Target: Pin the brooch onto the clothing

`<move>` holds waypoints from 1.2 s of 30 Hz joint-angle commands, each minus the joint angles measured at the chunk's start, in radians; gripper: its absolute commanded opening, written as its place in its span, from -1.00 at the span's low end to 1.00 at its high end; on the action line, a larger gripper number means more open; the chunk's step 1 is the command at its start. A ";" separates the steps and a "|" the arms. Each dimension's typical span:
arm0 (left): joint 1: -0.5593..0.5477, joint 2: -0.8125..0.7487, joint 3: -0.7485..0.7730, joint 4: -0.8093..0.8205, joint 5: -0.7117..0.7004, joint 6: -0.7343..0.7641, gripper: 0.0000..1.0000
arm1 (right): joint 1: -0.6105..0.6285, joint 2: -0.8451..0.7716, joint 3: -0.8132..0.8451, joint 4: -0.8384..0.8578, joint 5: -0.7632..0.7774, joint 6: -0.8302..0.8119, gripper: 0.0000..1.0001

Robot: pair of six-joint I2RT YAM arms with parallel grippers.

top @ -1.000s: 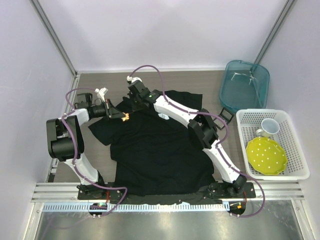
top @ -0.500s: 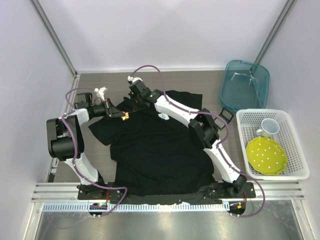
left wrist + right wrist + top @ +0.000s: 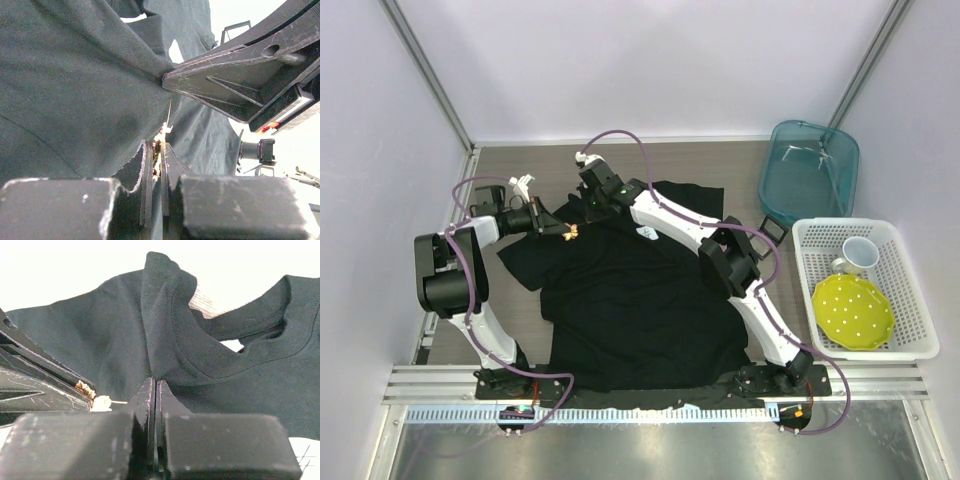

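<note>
The clothing (image 3: pixel 640 300), a black T-shirt, lies spread on the table. My right gripper (image 3: pixel 582 207) is shut on a raised fold of it near the collar (image 3: pixel 200 347); in the right wrist view its jaws (image 3: pixel 154 382) pinch the fabric. My left gripper (image 3: pixel 560 231) is shut on the brooch (image 3: pixel 571 233), a small orange-gold piece. In the left wrist view the brooch (image 3: pixel 159 146) sits between the shut jaws, its thin pin pointing up at the pinched fold (image 3: pixel 150 70). The brooch (image 3: pixel 102 402) also shows at the lower left of the right wrist view, pin tip close to the fabric.
A small white label (image 3: pixel 648 234) marks the shirt's chest. A teal bin (image 3: pixel 810 170) stands at the back right. In front of it a white basket (image 3: pixel 910 300) holds a yellow dotted plate (image 3: pixel 853 310) and a mug (image 3: pixel 860 255).
Hardly anything differs. Both grippers keep their holds and stay close together at the shirt's left shoulder, with only a slight shift of the right arm.
</note>
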 commanded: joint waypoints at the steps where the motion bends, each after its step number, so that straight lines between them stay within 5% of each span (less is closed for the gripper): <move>1: -0.008 -0.001 0.024 0.035 0.021 0.001 -0.95 | -0.002 -0.091 0.002 0.034 -0.026 -0.003 -0.99; 17: -0.035 0.020 0.033 0.045 0.049 -0.005 -0.95 | -0.010 -0.091 -0.008 0.040 -0.081 0.003 -0.98; 23: -0.035 0.014 0.024 0.054 0.051 -0.007 -0.96 | -0.033 -0.119 -0.037 0.037 -0.090 -0.002 -0.51; 36: -0.035 -0.007 0.008 0.064 0.051 -0.008 -0.96 | -0.048 -0.119 -0.046 0.032 -0.139 0.032 -0.46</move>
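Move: The left hand still holds the brooch, needle outward; the clothing's raised fold, pinched in the right fingertips, lies about 5 cm right and 3 cm ahead of that hand, 1 cm below. From the right hand the fold is right at its fingertips, 1 cm down, and the brooch some 4 cm left and 3 cm back; the white patch lies about 14 cm right, 2 cm back and 4 cm below, the collar opening roughly 7 cm ahead, 2 cm right and 3 cm lower. Keeping its grip on the brooch, the left hand eases about 1.5 cm to the right and slightly down, driving the needle at the side of the fold while the right fingers still pinch it. Once the left hand has stopped, the right fingers open to about a quarter, let go of the fold, and the hand backs off some 2 cm to its right, then about 1 cm up, with hardly any turn of the wrist. ##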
